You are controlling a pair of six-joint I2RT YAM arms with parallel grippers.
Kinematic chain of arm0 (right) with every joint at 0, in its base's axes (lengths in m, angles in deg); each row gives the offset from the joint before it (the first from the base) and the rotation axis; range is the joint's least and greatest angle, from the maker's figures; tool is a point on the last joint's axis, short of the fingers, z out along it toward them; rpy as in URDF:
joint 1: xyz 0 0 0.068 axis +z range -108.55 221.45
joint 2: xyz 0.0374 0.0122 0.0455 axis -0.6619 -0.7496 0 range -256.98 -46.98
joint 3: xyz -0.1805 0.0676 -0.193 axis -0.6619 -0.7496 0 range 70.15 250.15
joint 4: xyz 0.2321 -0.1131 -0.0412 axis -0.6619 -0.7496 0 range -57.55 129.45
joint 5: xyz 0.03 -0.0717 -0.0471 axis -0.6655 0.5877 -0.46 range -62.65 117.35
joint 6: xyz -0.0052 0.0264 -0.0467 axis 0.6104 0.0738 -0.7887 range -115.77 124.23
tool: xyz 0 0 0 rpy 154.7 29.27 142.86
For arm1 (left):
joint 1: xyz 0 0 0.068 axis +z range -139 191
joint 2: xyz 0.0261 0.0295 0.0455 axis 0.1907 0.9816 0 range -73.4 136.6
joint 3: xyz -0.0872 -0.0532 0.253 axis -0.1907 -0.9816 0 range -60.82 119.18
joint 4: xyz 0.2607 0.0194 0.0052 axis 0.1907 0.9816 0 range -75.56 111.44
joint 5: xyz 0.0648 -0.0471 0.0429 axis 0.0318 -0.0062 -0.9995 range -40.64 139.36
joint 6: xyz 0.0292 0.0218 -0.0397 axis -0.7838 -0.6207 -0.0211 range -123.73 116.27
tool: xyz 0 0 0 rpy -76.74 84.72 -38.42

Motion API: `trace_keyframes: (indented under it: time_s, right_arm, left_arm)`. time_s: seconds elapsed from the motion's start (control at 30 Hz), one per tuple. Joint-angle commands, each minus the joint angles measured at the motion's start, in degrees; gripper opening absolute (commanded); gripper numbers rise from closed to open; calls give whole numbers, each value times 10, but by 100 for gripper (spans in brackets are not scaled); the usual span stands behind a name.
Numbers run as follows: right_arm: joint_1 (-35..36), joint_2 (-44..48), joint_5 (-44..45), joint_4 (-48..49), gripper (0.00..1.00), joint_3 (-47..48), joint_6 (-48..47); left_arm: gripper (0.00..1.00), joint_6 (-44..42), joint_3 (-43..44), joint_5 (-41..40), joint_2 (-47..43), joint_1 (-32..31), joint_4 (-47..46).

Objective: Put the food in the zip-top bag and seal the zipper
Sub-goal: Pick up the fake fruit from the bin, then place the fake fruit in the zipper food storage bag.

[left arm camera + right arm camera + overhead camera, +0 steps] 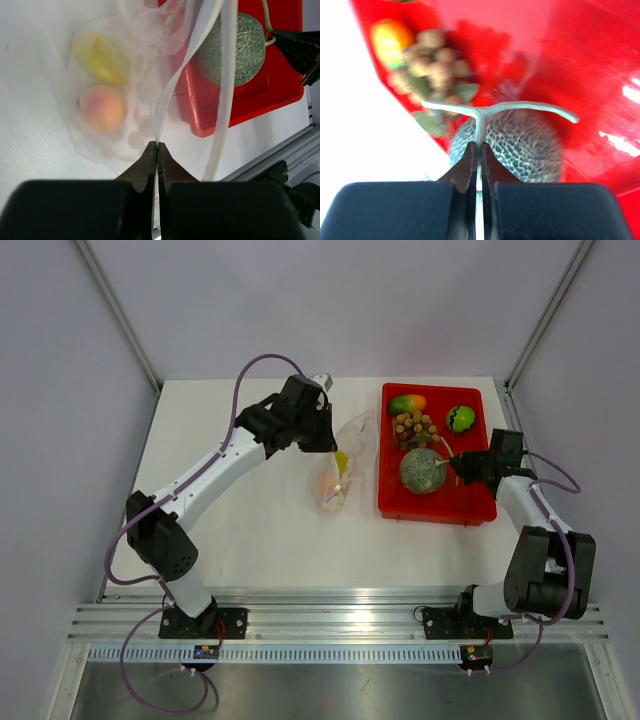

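The clear zip-top bag (347, 462) lies left of the red tray (480, 512), holding a yellow piece (102, 57) and an orange-peach fruit (102, 107). My left gripper (157, 145) is shut on the bag's mouth edge and lifts it, with the whitish zipper (226, 90) strip running up from there. The grey-green netted melon (520, 145) sits in the tray. My right gripper (480, 146) is shut on its pale T-shaped stem (480, 112). A brown longan cluster (413, 428), a red-green mango (407, 403) and a small watermelon (460, 419) lie at the tray's far end.
The tray's raised near wall (200, 127) stands close beside the bag. White table surface (240, 530) spreads left of and in front of the bag. An aluminium rail (330, 625) runs along the near edge, by both arm bases.
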Motion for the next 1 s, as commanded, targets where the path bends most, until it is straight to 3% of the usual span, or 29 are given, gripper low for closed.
trace_keyframes:
  time_s: [0.0, 0.23, 0.5, 0.97]
  right_arm:
    - [2, 58, 48, -37, 0, 50, -86]
    - [2, 129, 75, -82, 0, 103, -207]
    - [22, 175, -12, -88, 0, 187, -267]
    - [215, 153, -22, -52, 0, 307, -250]
  left_arm:
    - [0, -3, 58, 13, 21, -11, -7]
    - [0, 5, 120, 13, 64, -40, 3]
    - [0, 5, 133, 15, 71, -42, 4]
    - [0, 5, 128, 17, 68, -42, 7]
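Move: The melon whose stem my right fingers already hold sits about 4 cm to the left and 5 cm below. The open bag mouth I am taking it to is roughly 21 cm left, level in reach and some 8 cm higher. The grapes lie about 12 cm ahead and 6 cm left, the watermelon 14 cm ahead and 4 cm right, both about 8 cm lower. From my left hand, the melon is about 20 cm right, 6 cm ahead and well below. Keeping the melon's stem pinched, I lift my right hand nearly straight up out of the bin, then sweep it left towards the bag mouth while still climbing, some 28 cm up and 12 cm left overall. The fingers tip up by about 40 degrees and swing counter-clockwise. My left hand, still shut on the bag's rim, shifts about 5 cm right towards the bin early on, then holds there. ##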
